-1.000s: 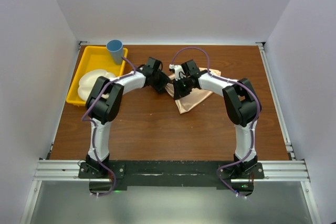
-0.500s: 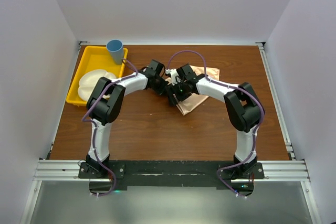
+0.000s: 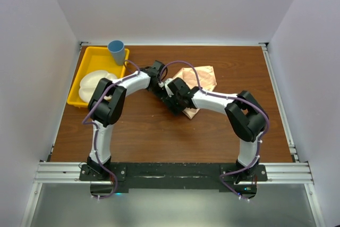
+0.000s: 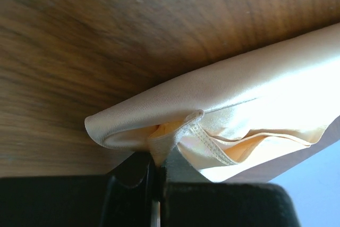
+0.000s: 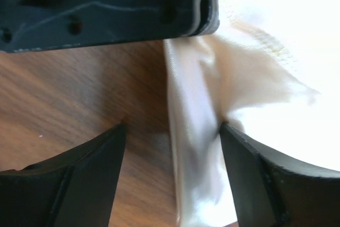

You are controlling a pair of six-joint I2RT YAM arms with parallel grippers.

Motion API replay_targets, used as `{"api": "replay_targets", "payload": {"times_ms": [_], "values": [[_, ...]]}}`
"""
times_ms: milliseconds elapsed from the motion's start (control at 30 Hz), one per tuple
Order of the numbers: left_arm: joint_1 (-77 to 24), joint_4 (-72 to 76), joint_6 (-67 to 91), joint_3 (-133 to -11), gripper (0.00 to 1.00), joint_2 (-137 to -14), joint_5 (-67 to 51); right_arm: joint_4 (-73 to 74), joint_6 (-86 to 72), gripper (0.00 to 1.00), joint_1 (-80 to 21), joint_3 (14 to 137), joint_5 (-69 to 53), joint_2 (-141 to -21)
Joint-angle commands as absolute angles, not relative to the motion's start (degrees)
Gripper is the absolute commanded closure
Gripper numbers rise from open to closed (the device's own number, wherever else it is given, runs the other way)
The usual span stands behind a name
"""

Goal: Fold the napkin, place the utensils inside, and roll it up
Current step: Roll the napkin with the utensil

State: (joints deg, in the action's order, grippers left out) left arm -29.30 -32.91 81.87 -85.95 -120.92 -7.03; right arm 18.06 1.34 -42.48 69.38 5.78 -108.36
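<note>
The peach napkin [image 3: 202,76] lies crumpled on the brown table, right of centre, with a folded edge trailing toward the near side. My left gripper [image 3: 161,90] is shut on a hemmed corner of the napkin [image 4: 249,94], which it pinches at the jaws [image 4: 155,164]. My right gripper [image 3: 172,104] is just beside it, open, its fingers straddling a raised fold of the napkin [image 5: 196,147] without closing on it [image 5: 172,128]. The left gripper's black body [image 5: 106,9] fills the top of the right wrist view. The utensils are out of view.
A yellow tray [image 3: 79,67] stands at the back left with a white divided plate [image 3: 93,84] in it. A blue cup [image 3: 116,50] leans at the tray's back corner. White walls enclose the table on three sides.
My left gripper has shut on the napkin's corner. My right gripper has let go, opened, and slid toward the near side. The cloth now lies spread wider at the back.
</note>
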Motion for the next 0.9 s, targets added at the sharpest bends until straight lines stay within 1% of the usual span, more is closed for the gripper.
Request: {"api": "replay_targets", "payload": {"times_ms": [0, 133, 200, 267, 300, 333, 400, 433, 500, 533, 600, 667, 700, 733, 767, 800, 833, 867], "values": [[-28.1, -39.6, 80.0, -86.7, 1.0, -121.9, -7.6, 15.8, 5.9, 0.31, -43.0, 68.2, 17.1, -108.0], [-27.4, -40.6, 79.4, -86.8, 1.0, -122.3, -8.6, 15.1, 7.8, 0.4, -43.1, 68.1, 19.6, -109.2], [-27.4, -41.0, 78.8, -87.4, 1.0, -122.7, -9.1, 14.6, 8.1, 0.41, -43.2, 67.9, 20.0, -110.0], [-27.3, -42.3, 78.2, -88.3, 1.0, -123.1, -9.1, 14.8, 8.6, 0.46, -43.3, 68.1, 20.0, -110.6], [-27.3, -42.4, 77.8, -88.5, 1.0, -123.2, -9.1, 14.7, 8.8, 0.48, -43.3, 68.3, 19.4, -110.9], [-27.3, -42.5, 77.8, -88.7, 1.0, -123.4, -9.2, 14.9, 8.9, 0.55, -43.3, 68.5, 18.9, -111.0], [-27.3, -42.4, 77.2, -88.9, 1.0, -123.9, -10.2, 15.6, 8.4, 0.62, -43.2, 69.0, 16.4, -111.5], [-27.4, -42.5, 76.6, -89.3, 1.0, -124.1, -10.1, 16.0, 7.5, 0.7, -43.3, 69.2, 15.3, -111.6], [-27.4, -43.1, 73.1, -91.2, 1.0, -124.5, -8.0, 18.0, 6.3, 0.75, -43.2, 70.0, 10.0, -112.1], [-27.4, -43.3, 71.6, -91.8, 1.0, -124.6, -7.4, 18.8, 5.3, 0.8, -43.2, 70.4, 8.0, -112.6], [-27.2, -41.2, 66.1, -92.4, 1.0, -124.4, -6.2, 20.6, 4.1, 0.85, -42.9, 71.3, 1.4, -113.5], [-27.0, -38.3, 59.7, -91.2, 1.0, -122.7, -5.8, 22.1, 2.3, 0.89, -42.4, 72.1, -2.0, -114.3], [-26.8, -33.4, 57.3, -90.4, 0.97, -121.8, -6.1, 22.1, 1.6, 0.92, -41.3, 72.1, -7.2, -114.6], [-26.8, -31.4, 54.9, -88.9, 0.93, -120.2, -6.3, 22.1, 0.5, 0.94, -40.7, 72.2, -9.1, -115.2], [-26.7, -30.0, 50.7, -88.4, 0.76, -119.4, -6.3, 22.2, 0.4, 0.94, -40.1, 72.4, -11.4, -115.7], [-26.7, -26.5, 48.4, -87.8, 0.71, -118.6, -7.0, 22.5, -0.3, 0.96, -38.9, 72.8, -15.8, -116.2], [-26.6, -26.6, 46.7, -87.8, 0.7, -117.5, -7.2, 22.8, -2.0, 0.98, -38.2, 73.1, -18.1, -117.3], [-26.6, -26.3, 43.7, -87.7, 0.63, -116.8, -6.7, 22.4, -2.5, 0.98, -37.4, 73.2, -20.6, -117.9]]}}
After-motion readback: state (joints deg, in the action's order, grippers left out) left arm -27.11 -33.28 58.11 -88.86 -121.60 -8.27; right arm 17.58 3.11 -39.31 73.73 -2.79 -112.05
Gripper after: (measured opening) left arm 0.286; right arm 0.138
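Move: Between the right hand's open fingers runs the napkin's near-left edge; the part it will pinch lies about 2 cm ahead, 1 cm to the right and 1 cm lower, with the napkin's middle some 9 cm ahead and 5 cm to the right. The left hand already grips the napkin's left end at its fingertips. From the left hand, that edge is roughly 4 cm back and 8 cm to the right, and the yellow tray about 9 cm ahead and 32 cm to the left. Reaching forward and slightly right about 3 cm at table height, the right hand closes on the napkin's near-left edge, then carries it some 2 cm left towards the left gripper. The left hand keeps its pinch while easing slightly back and left, then moves forward and left a couple of centimetres, turns about 20 degrees clockwise and starts opening its fingers around the cloth. ##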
